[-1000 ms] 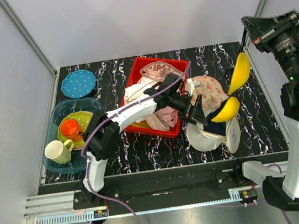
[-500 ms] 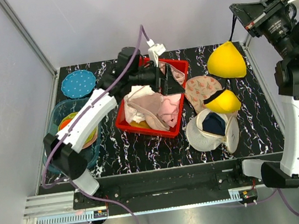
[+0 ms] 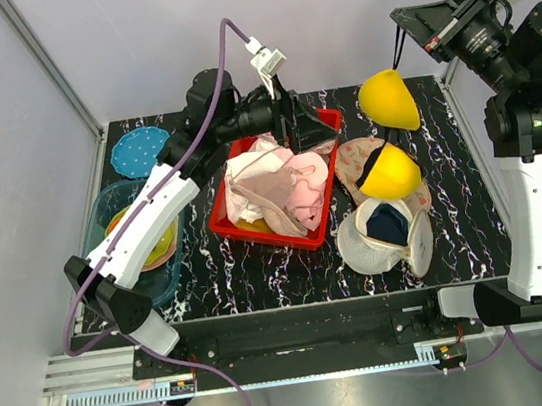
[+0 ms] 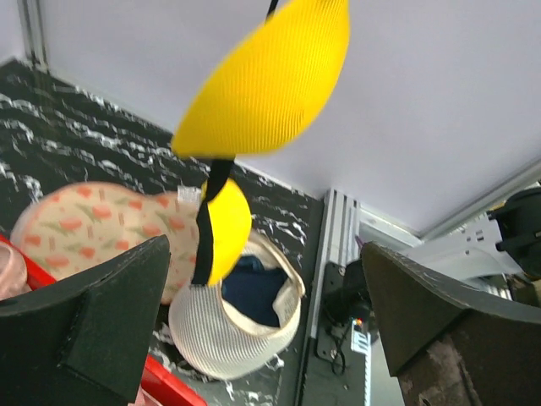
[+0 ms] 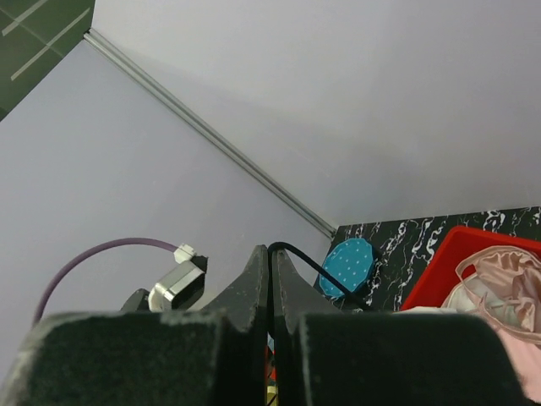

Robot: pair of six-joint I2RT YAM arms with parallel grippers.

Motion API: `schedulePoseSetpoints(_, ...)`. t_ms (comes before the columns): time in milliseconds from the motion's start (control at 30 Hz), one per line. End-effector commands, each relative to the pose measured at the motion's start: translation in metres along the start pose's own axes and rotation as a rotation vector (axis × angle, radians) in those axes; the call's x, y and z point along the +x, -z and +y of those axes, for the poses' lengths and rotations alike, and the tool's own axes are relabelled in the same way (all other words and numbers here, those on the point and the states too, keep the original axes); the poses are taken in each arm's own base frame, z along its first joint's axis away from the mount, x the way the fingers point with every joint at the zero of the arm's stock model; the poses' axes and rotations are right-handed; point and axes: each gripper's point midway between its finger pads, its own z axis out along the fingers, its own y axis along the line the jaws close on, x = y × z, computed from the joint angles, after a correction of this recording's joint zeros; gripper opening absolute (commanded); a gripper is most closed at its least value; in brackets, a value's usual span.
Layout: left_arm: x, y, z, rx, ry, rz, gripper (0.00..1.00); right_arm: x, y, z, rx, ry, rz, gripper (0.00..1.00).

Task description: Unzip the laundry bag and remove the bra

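The bra hangs from my right gripper (image 3: 405, 21), which is raised at the far right and shut on its black strap (image 5: 279, 250). One yellow cup (image 3: 388, 101) hangs in the air. The second yellow cup (image 3: 388, 174) hangs just above the laundry bag (image 3: 382, 238). The bag lies open on the table with a navy part (image 3: 387, 224) still inside. In the left wrist view the cups (image 4: 270, 80) hang over the bag (image 4: 228, 330). My left gripper (image 3: 303, 128) is open and empty, raised over the back of the red bin, apart from the bag. The right gripper (image 5: 272, 254) shows shut in its own view.
A red bin (image 3: 256, 237) holds pale pink and white garments (image 3: 279, 187). A peach patterned pad (image 3: 351, 161) lies behind the bag. A blue dotted plate (image 3: 141, 151) and a teal tub (image 3: 127, 294) with a cup and dishes stand at the left.
My left gripper left the bag and rose back over the red bin. My right gripper moved left at the same height, with the yellow cups hanging from it.
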Motion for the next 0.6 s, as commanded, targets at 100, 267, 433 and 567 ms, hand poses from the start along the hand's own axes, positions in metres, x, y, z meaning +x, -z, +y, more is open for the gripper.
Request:
schedulePoseSetpoints(100,-0.063,-0.024,-0.022,-0.007,-0.234,-0.217,0.99,0.009,0.004,0.009,-0.047,0.003,0.013,0.0)
schedulePoseSetpoints(267,-0.058,-0.053,-0.033,0.029,-0.278,-0.204,0.99,0.017,0.003,0.012,-0.054,-0.002,0.03,0.0)
schedulePoseSetpoints(433,-0.047,-0.085,-0.041,0.079,-0.26,-0.177,0.99,0.019,0.003,0.012,-0.057,-0.004,0.033,0.0)
schedulePoseSetpoints(567,-0.04,-0.104,-0.046,0.109,-0.233,-0.162,0.91,0.02,0.003,0.012,-0.057,-0.007,0.035,0.0)
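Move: From the left hand, the upper yellow cup of the hanging bra is about 10 cm to the right, 2 cm farther out and 2 cm higher. The lower cup is some 12 cm right, 2 cm out and 13 cm below the hand. The laundry bag lies on the table, about level, 14 cm right and 37 cm down; the red box is 13 cm farther out, 4 cm left and 38 cm down. From the right hand, the upper cup hangs straight below, roughly 16 cm. Right fingers still pinch the bra's strap, lowering it about 2.5 cm and easing slightly left, while the wide-open left hand reaches some 10 cm to the right to the upper cup. The left hand first rises 3 to 4 cm, then starts to sink, rolling some 10 degrees with its far side up; its fingers stay open, and contact with the cup can't be made out. ##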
